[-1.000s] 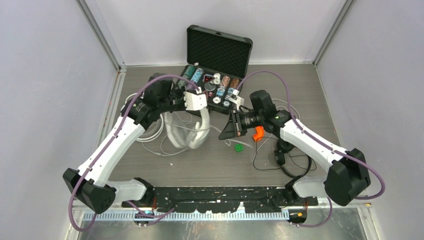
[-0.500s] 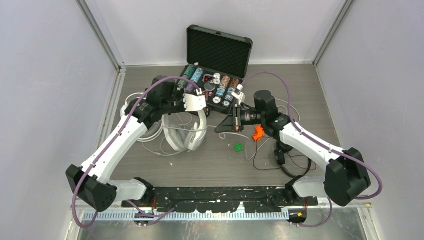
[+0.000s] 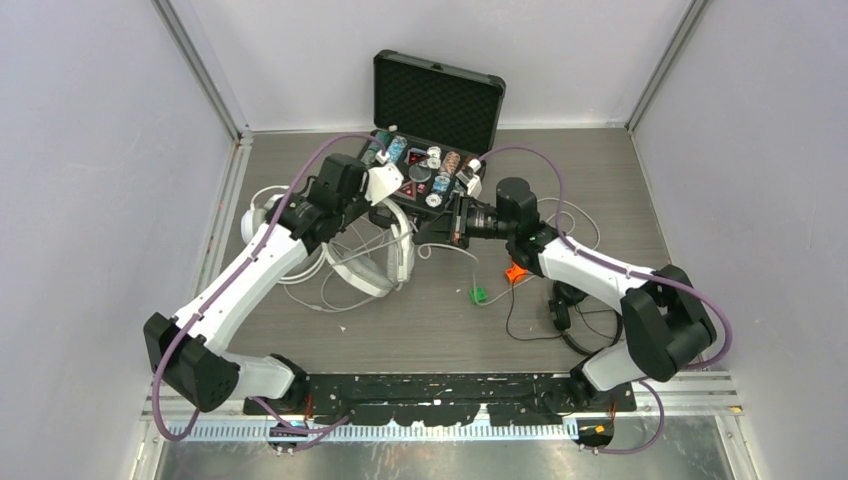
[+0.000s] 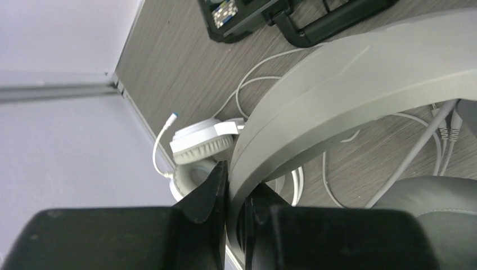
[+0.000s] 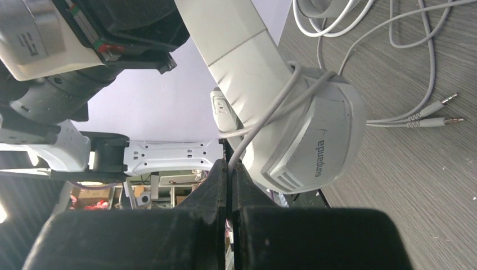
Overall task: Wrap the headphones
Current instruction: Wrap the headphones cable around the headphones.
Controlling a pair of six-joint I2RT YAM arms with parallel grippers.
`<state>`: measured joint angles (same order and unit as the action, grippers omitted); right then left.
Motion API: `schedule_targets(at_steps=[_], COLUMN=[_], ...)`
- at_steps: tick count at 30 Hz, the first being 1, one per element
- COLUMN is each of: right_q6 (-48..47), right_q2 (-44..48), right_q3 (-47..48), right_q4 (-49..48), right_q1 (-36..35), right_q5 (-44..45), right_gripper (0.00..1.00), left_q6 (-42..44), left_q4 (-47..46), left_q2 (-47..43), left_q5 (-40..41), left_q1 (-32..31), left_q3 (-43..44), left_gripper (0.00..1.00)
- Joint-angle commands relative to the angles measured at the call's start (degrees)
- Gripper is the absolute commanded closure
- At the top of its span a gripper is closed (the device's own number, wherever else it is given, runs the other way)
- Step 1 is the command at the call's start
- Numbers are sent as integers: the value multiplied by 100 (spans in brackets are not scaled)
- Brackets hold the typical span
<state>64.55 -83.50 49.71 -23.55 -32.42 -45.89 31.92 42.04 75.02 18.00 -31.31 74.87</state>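
My left gripper (image 3: 388, 205) is shut on the headband (image 4: 337, 90) of a large white pair of headphones (image 3: 372, 268), held up over the table's middle left. Its grey cable (image 5: 264, 121) loops around the band just above the ear cup (image 5: 309, 135). My right gripper (image 3: 438, 230) is shut on that cable (image 5: 239, 151) close beside the cup. A second white pair (image 3: 262, 210) lies at the far left amid loose white cable. The small black pair (image 3: 572, 318) lies at the right, near the right arm.
An open black case (image 3: 437, 100) of poker chips stands at the back, just behind both grippers. An orange piece (image 3: 516, 270) and a green block (image 3: 478, 295) lie mid-table. Two jack plugs (image 5: 444, 112) rest on the wood. Loose cables spread left and right.
My right gripper has closed on the cable and moved left and back towards the case. The left gripper has moved slightly lower, and the held headphones have swung round under it.
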Motion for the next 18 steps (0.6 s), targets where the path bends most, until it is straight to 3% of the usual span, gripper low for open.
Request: schedule_targets(at_steps=[1, 11, 18], right_q6=[156, -579, -1051], right_q2=[18, -145, -151], right_q3=[521, 1160, 1279], right_q4=[-591, 438, 945], right_q1=[-232, -612, -729], right_q5=[-139, 247, 632], right_gripper=[94, 76, 71], left_q6=[-1052, -2436, -3536], left_q4=[170, 643, 898], left_q2=[30, 273, 319], left_q5=[1315, 1887, 1907], left_q1=[-93, -289, -292], left_q3=[345, 613, 965], left_gripper=[100, 100, 100])
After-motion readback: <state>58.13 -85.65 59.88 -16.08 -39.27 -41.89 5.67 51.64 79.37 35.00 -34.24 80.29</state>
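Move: About 8 cm to the right hand's left, 2 cm back and 6 cm lower, lies the middle of the white headphones, with the cable already looped round them and its free run pinched in this hand. The chip case is some 17 cm ahead of the right hand and the green block about 13 cm right and 10 cm back, both some 20 cm below. From the left hand, which grips the headband, the headphones' middle is about 6 cm right, 6 cm back and 5 cm down. Opening to roughly a quarter, the right fingers let go of the cable while that hand goes left about 4 cm and rises 3 cm, in over the near ear cup, drawing back slightly towards the end. The left hand keeps its hold on the headband and swings it some 25 degrees counter-clockwise, shifting about 2 cm left and 1 cm back. ##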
